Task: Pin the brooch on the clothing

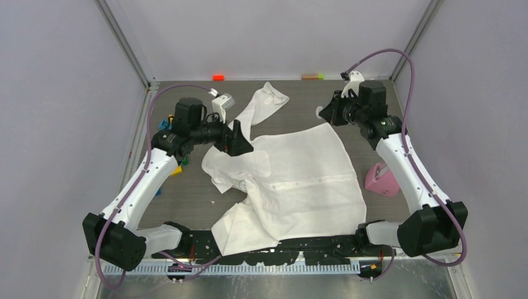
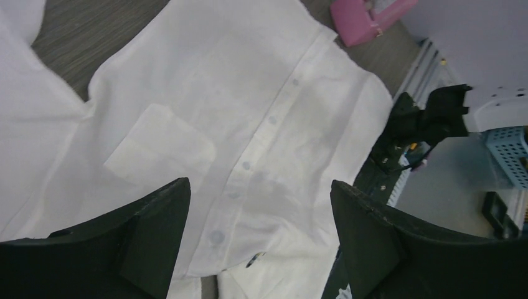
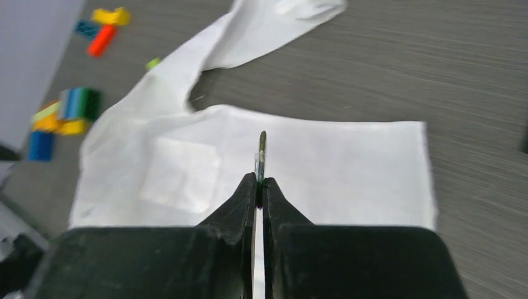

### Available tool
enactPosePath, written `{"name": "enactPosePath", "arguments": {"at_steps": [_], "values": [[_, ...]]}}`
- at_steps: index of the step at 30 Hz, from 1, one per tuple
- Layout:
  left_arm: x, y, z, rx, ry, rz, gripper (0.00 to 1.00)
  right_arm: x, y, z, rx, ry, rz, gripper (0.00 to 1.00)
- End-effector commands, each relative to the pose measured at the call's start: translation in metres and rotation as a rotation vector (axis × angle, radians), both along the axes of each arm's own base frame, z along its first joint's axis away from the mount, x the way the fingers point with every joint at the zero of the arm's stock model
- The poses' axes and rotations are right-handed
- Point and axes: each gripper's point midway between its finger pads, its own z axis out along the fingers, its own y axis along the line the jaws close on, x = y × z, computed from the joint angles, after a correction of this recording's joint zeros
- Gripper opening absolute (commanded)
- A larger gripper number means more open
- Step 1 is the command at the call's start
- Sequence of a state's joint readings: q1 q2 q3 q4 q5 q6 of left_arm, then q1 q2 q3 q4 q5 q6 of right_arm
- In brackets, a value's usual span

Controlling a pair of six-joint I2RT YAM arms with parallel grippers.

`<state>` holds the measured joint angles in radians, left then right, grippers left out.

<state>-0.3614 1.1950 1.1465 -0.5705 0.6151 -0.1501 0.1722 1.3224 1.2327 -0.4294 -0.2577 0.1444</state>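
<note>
The clothing (image 1: 299, 177) is a white button-up shirt spread crumpled over the middle of the table, one sleeve reaching toward the back. My left gripper (image 1: 240, 140) hovers over its upper left part; in the left wrist view the gripper (image 2: 260, 187) is open above the button placket, with the chest pocket (image 2: 159, 149) to the left. My right gripper (image 1: 325, 114) is at the shirt's far right corner. In the right wrist view the gripper (image 3: 261, 180) is shut on the brooch (image 3: 262, 149), a thin flat piece seen edge-on, above the shirt (image 3: 324, 168).
A pink case (image 1: 381, 180) lies right of the shirt. Coloured bricks (image 1: 171, 124) sit by the left arm, and small blocks (image 1: 218, 77) line the back edge. A small dark multi-coloured bit (image 2: 255, 258) peeks from under the placket. A blue basket (image 2: 510, 156) stands off the table.
</note>
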Motion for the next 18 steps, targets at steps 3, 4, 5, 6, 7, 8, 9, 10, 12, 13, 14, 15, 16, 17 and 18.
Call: {"name": "enactPosePath", "arguments": {"at_steps": [3,4,5,6,7,8,9,10,12,13,14,15,16,17,18], "values": [[-0.026,-0.045,0.066,-0.338,-0.034,-0.226,0.85,-0.075,0.096,0.054,0.39,-0.049,0.424,0.01],[-0.029,-0.048,0.069,-0.373,-0.026,-0.232,0.85,-0.085,0.106,0.074,0.424,-0.129,0.48,0.01],[-0.03,-0.05,0.075,-0.409,-0.031,-0.233,0.85,-0.095,0.113,0.073,0.476,-0.109,0.509,0.01],[-0.031,-0.053,0.082,-0.454,-0.04,-0.239,0.85,-0.105,0.12,0.084,0.504,-0.163,0.554,0.0],[-0.034,-0.055,0.087,-0.497,-0.036,-0.249,0.85,-0.115,0.124,0.091,0.545,-0.153,0.59,0.0],[-0.038,-0.058,0.091,-0.546,-0.009,-0.254,0.85,-0.12,0.129,0.097,0.563,-0.17,0.62,0.01],[-0.04,-0.059,0.094,-0.579,-0.002,-0.261,0.85,-0.124,0.132,0.1,0.584,-0.157,0.63,0.01],[-0.04,-0.06,0.097,-0.604,-0.005,-0.262,0.85,-0.127,0.135,0.103,0.592,-0.162,0.644,0.01],[-0.04,-0.063,0.098,-0.636,-0.001,-0.248,0.85,-0.134,0.14,0.108,0.612,-0.183,0.665,0.01],[-0.041,-0.064,0.097,-0.648,-0.002,-0.243,0.85,-0.139,0.142,0.109,0.622,-0.185,0.683,0.0],[-0.041,-0.066,0.097,-0.657,-0.003,-0.243,0.85,-0.143,0.146,0.111,0.63,-0.196,0.706,0.01],[-0.042,-0.067,0.096,-0.658,0.006,-0.248,0.84,-0.145,0.148,0.11,0.631,-0.185,0.727,0.01],[-0.043,-0.068,0.095,-0.657,0.015,-0.257,0.83,-0.148,0.15,0.112,0.635,-0.176,0.746,0.01],[-0.045,-0.069,0.096,-0.655,0.022,-0.269,0.79,-0.151,0.153,0.108,0.636,-0.142,0.781,0.01],[-0.046,-0.07,0.095,-0.653,0.029,-0.283,0.76,-0.152,0.155,0.111,0.644,-0.128,0.797,0.01]]}}
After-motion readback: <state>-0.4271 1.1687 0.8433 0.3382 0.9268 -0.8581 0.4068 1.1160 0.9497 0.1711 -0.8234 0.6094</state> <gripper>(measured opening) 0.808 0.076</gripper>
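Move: The brooch, pinched in the right fingertips, hangs about 28 cm to the right of the open left hand and 12 cm farther out, at its height; the clothing's pocket lies some 6 cm ahead of the left hand, 5 cm right and 20 cm below. From the right hand, the open left fingers are roughly 12 cm back and 28 cm left, about level, and the pink box is 11 cm back, 20 cm right and 18 cm down. Right hand carries the brooch some 20 cm left and back, rising, towards the open left hand rising rightward. ##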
